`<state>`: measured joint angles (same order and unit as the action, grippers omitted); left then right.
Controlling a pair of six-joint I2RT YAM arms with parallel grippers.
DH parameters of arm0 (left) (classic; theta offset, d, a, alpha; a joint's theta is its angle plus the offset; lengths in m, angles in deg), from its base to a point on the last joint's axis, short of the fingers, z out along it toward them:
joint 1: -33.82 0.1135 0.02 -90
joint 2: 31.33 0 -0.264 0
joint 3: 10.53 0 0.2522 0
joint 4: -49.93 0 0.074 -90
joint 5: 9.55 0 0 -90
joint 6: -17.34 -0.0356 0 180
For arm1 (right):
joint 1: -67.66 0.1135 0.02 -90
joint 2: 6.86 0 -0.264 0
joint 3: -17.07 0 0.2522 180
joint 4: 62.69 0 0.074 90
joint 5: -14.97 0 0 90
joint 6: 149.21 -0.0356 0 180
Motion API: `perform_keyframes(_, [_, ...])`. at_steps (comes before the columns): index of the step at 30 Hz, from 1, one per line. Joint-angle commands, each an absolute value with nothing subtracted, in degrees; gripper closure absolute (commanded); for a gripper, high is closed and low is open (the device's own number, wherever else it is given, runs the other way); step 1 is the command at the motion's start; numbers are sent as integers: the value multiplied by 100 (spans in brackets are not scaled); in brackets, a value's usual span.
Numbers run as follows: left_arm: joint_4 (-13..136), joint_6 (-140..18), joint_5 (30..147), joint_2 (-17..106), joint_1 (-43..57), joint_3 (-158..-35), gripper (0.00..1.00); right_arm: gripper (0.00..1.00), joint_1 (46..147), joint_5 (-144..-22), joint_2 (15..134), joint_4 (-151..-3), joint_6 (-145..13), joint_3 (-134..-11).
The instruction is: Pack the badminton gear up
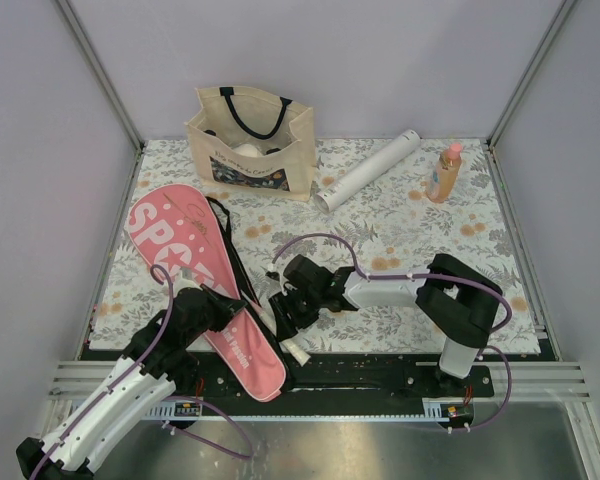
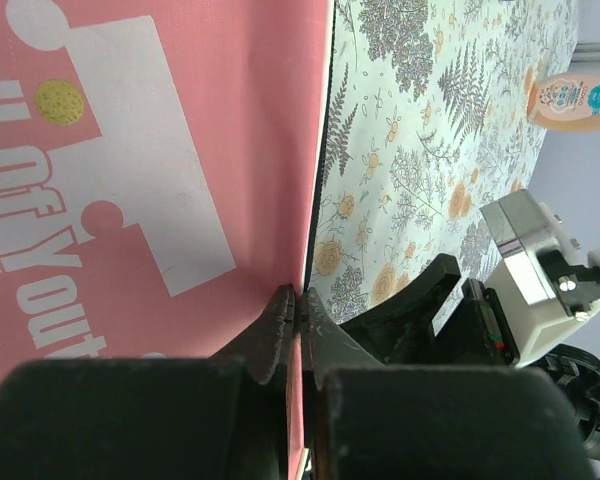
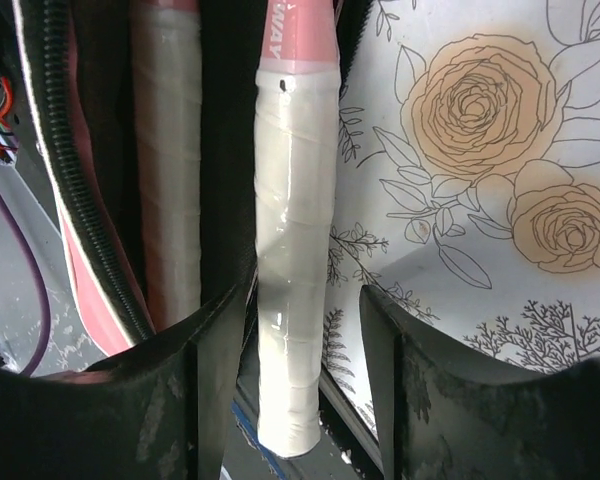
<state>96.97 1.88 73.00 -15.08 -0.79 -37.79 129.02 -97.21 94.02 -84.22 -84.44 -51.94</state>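
Note:
The pink SPORT-lettered case lies slantwise on the left of the floral cloth. My left gripper is shut on the case's right edge, and the pink fabric fills the left half of the left wrist view. A racket's white-wrapped handle sticks out of the case mouth, its end over the black near rail. My right gripper stands open astride this handle, with a gap on the right side. A second handle lies inside the case beside the zip. The long white tube lies at the back.
A beige tote with dark straps stands at the back left of the cloth. An orange bottle with a pink cap stands at the back right, also seen as the bottle from the left wrist. Grey walls close three sides.

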Motion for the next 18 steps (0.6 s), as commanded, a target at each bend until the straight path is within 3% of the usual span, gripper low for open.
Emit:
perform_keyframes(1, [9269,249,7227,-1507,-90,-3835,100,44,12971,-9648,9544,-8207,-8522,-5312])
perform_keyframes(2, [9269,257,7227,-1507,-90,-3818,100,47,12971,-9622,9561,-8190,-8548,-5312])
perform_keyframes(5, [9234,249,7245,-1489,-90,-3800,100,74,12980,-9578,9448,-8111,-8741,-5295])
perform_keyframes(7, [9217,257,7245,-1463,-90,-3792,100,84,12980,-9604,9264,-7927,-8900,-5242])
perform_keyframes(11, [9138,363,7341,-1428,-90,-3765,100,90,12989,-9508,8999,-7120,-9505,-5066])
perform_keyframes(18, [8909,635,7517,-1454,-90,-3660,100,89,13313,-8789,9508,-5633,-10780,-4864])
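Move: The loose racket's white handle lies between the right hand's open fingers, its middle about 2 cm ahead, 1 cm to the left and 1 cm lower. The packed racket's handle runs beside it, roughly 5 cm left and 2 cm ahead of the right hand, and the pink bag's edge held by the left hand is about 11 cm left, 7 cm ahead and 5 cm above. From the left hand, the loose handle is some 5 cm back, 10 cm right and 6 cm below. The right hand dips about half a centimetre and closes its open fingers around the loose racket's handle, one on either side of the grip, while the left hand keeps the pink bag's edge pinched and stays nearly in place. With the handle held, the right hand then carries it left towards the bag's opening and the packed racket's handle, about 3.5 cm over and a couple of centimetres up, the wrist rolling its left side up some 10 degrees and turning about as much clockwise. ##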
